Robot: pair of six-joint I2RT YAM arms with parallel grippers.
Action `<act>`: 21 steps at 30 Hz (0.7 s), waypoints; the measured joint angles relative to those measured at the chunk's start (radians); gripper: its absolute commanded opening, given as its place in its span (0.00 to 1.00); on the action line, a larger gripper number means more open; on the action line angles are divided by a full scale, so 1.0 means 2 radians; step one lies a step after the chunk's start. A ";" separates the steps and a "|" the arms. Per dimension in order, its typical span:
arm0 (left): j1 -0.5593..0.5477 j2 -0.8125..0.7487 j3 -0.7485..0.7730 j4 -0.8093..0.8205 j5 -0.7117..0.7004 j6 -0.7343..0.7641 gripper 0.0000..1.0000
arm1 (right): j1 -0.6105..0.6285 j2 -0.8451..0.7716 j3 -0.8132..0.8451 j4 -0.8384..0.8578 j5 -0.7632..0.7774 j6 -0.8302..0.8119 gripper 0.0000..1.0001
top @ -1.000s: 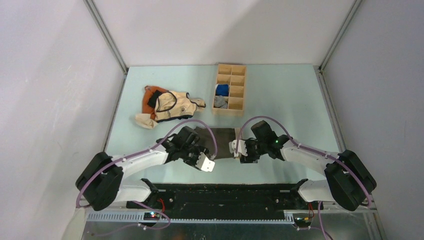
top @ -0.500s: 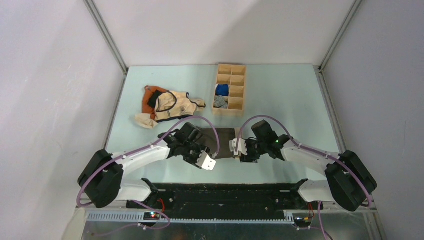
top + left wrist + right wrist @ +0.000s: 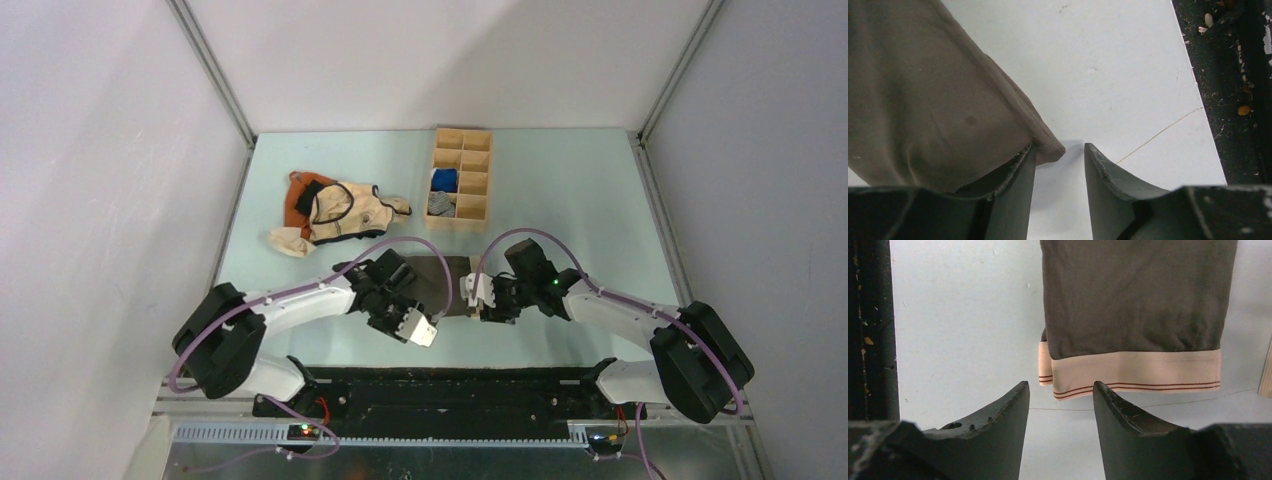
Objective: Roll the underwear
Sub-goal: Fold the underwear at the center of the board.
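The underwear lies flat on the table between my two grippers: dark olive-brown, with a pale beige waistband on its right side. My left gripper is open at its near left corner. In the left wrist view the underwear drapes over the left finger, and its corner pokes into the gap of the gripper. My right gripper is open and empty. In the right wrist view the gripper sits just short of the waistband, below the dark fabric.
A cream-and-orange garment lies at the back left. A wooden divided box stands behind the underwear, holding a blue roll and a grey roll. The black table edge runs close in front of both grippers.
My left arm has swung inward, and its gripper has shifted slightly right and nearer along the underwear's corner. The right gripper has hardly moved.
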 measured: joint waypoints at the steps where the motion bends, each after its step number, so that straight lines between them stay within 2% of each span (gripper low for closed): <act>1: -0.003 0.002 0.000 0.001 -0.005 -0.004 0.42 | -0.001 0.000 0.000 0.001 0.000 0.001 0.53; 5: -0.023 0.015 0.000 0.006 -0.029 -0.009 0.29 | -0.002 0.000 0.000 0.001 -0.001 -0.001 0.53; 14: -0.040 -0.001 -0.031 0.062 -0.068 0.012 0.02 | 0.000 0.000 -0.007 -0.006 -0.010 -0.076 0.58; 21: -0.043 -0.010 -0.045 0.085 -0.081 0.020 0.00 | 0.023 0.014 -0.009 -0.003 -0.008 -0.103 0.55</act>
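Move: The left hand's open fingers already straddle the near left corner of the folded underwear, about 1 cm below and 1 cm right; the underwear's middle is some 5 cm ahead and 7 cm right. The clothes pile lies some 20 cm ahead and 12 cm left of that hand, the divided box about 28 cm ahead and 12 cm right. From the right hand, the near corner of the waistband is roughly 4 cm below, 2 cm left and 1 cm back. The left hand sinks about 1 cm onto the near left corner of the folded underwear and shuts its fingers from half open, pinching the cloth, while it eases about 1 cm forward and its fingertips swing some 10 degrees forward. In the later part the right hand, its fingers kept half open, comes down about 1 cm and back about 1 cm with a slight shift left, turning some 12 degrees counter-clockwise towards the near corner of the waistband, which it doesn't yet grip. ##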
